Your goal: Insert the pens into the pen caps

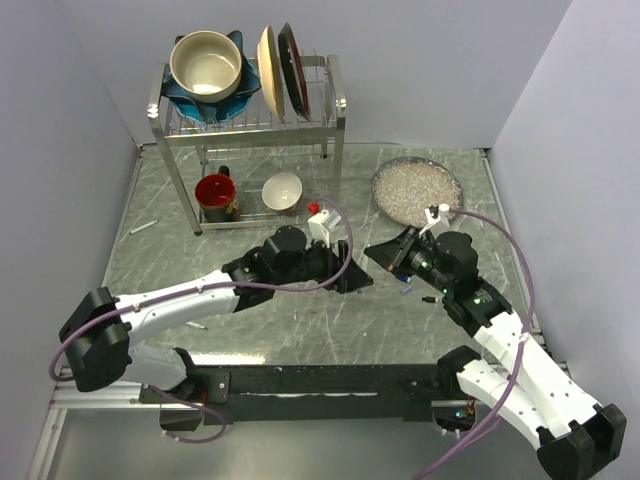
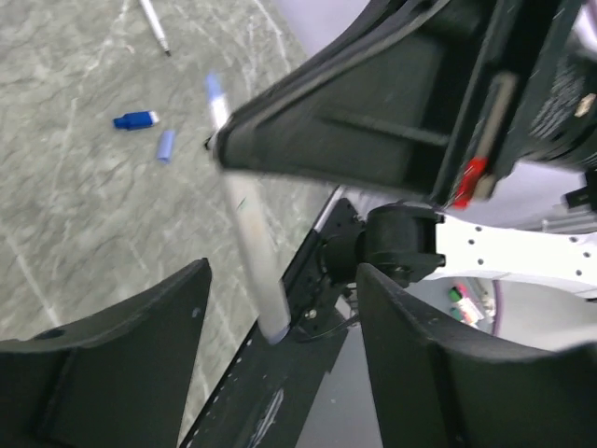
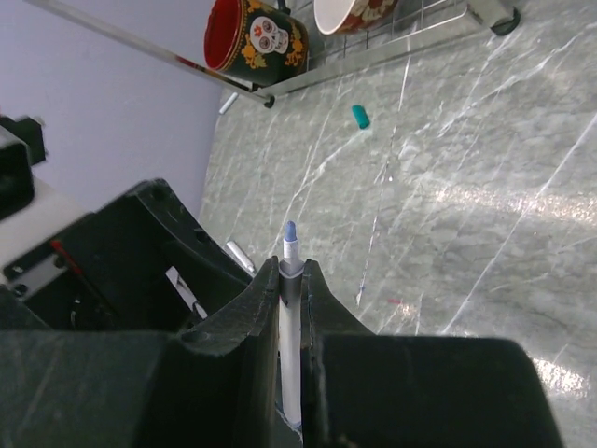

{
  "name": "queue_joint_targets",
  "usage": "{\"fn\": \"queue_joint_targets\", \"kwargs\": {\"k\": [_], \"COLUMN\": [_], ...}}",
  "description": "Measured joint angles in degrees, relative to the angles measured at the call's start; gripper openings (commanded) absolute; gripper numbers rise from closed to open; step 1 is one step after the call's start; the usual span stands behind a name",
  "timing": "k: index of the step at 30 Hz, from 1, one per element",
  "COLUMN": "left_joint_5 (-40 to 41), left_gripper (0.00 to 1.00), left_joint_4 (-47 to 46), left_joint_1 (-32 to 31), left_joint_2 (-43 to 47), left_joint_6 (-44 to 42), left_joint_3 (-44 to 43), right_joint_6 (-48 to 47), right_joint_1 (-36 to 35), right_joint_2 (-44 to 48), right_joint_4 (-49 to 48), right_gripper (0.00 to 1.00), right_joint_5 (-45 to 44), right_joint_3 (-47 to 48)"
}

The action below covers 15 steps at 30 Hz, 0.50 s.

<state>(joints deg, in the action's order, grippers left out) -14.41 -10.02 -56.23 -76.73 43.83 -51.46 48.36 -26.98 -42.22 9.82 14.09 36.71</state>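
Observation:
My right gripper [image 3: 290,280] is shut on a white pen with a blue tip [image 3: 290,235], and the tip pokes out past its fingertips. In the left wrist view the same pen [image 2: 244,219] runs down between the fingers of my left gripper [image 2: 280,373]. That gripper is open, with a gap on each side of the barrel's rear end. From above, the two grippers meet mid-table [image 1: 352,277] [image 1: 385,255]. A blue cap [image 2: 135,119] and a paler blue piece [image 2: 165,147] lie on the table below. A teal cap [image 3: 360,116] lies farther off, and a black-tipped pen [image 2: 154,25] lies beyond.
A metal dish rack [image 1: 335,110] with bowls and plates stands at the back. A red mug [image 1: 215,195] and a white bowl [image 1: 282,191] sit under it. A plate of white grains [image 1: 416,190] is back right. Another white pen [image 1: 143,227] lies far left.

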Motion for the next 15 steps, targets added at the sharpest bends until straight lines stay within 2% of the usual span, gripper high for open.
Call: {"fn": "queue_joint_targets", "kwargs": {"k": [7,10,13,14,15], "left_joint_5": [-0.83,-1.22,-1.66,-1.9,-2.05], "left_gripper": [0.57,0.48,0.25,0.08,0.02], "left_joint_4": [-1.11,-1.11,-1.14,-1.22,-1.22], "left_joint_1": [0.0,0.04,0.04,0.07,0.07], "left_joint_2": [-2.95,-3.72,-3.91,-3.91,-3.91], "left_joint_6": [0.68,0.98,1.11,1.36,1.33], "left_joint_3": [-1.05,-1.05,-1.05,-1.05,-1.05], "right_joint_6": [1.75,2.23,2.58,2.6,2.75], "right_joint_1": [-0.15,-0.15,-0.15,-0.15,-0.15], "right_joint_2": [0.55,0.52,0.52,0.52,0.52], "right_joint_4": [-3.3,-4.26,-4.79,-4.81,-4.87], "right_gripper": [0.0,0.0,0.0,0.0,0.04], "right_joint_5": [1.14,1.66,1.75,1.77,1.86], "right_joint_3": [-2.78,-3.3,-3.3,-3.3,-3.3]}}
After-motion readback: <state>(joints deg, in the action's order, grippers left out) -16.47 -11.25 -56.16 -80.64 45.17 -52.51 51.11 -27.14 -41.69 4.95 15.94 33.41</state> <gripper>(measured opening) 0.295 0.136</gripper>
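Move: Between the open left fingers, about 2 cm farther right of the hand point and 1 cm below it, sits the tail end of the white pen. The right fingers already grip the pen higher up; from them the tail lies some 5 cm back and 3 cm below. On the table, from the left hand, the blue cap is about 10 cm ahead, 13 cm right and 17 cm below, and the light-blue cap 6 cm ahead, 14 cm right, equally low. Easing down about 1.5 cm and right about 1 cm onto the pen's tail, the left hand slows almost to a stop while its fingers close from about two-thirds open to under a third, one either side of the barrel. The right hand stays nearly in place and keeps its pinch nearer the blue tip, holding the pen up for the left. ##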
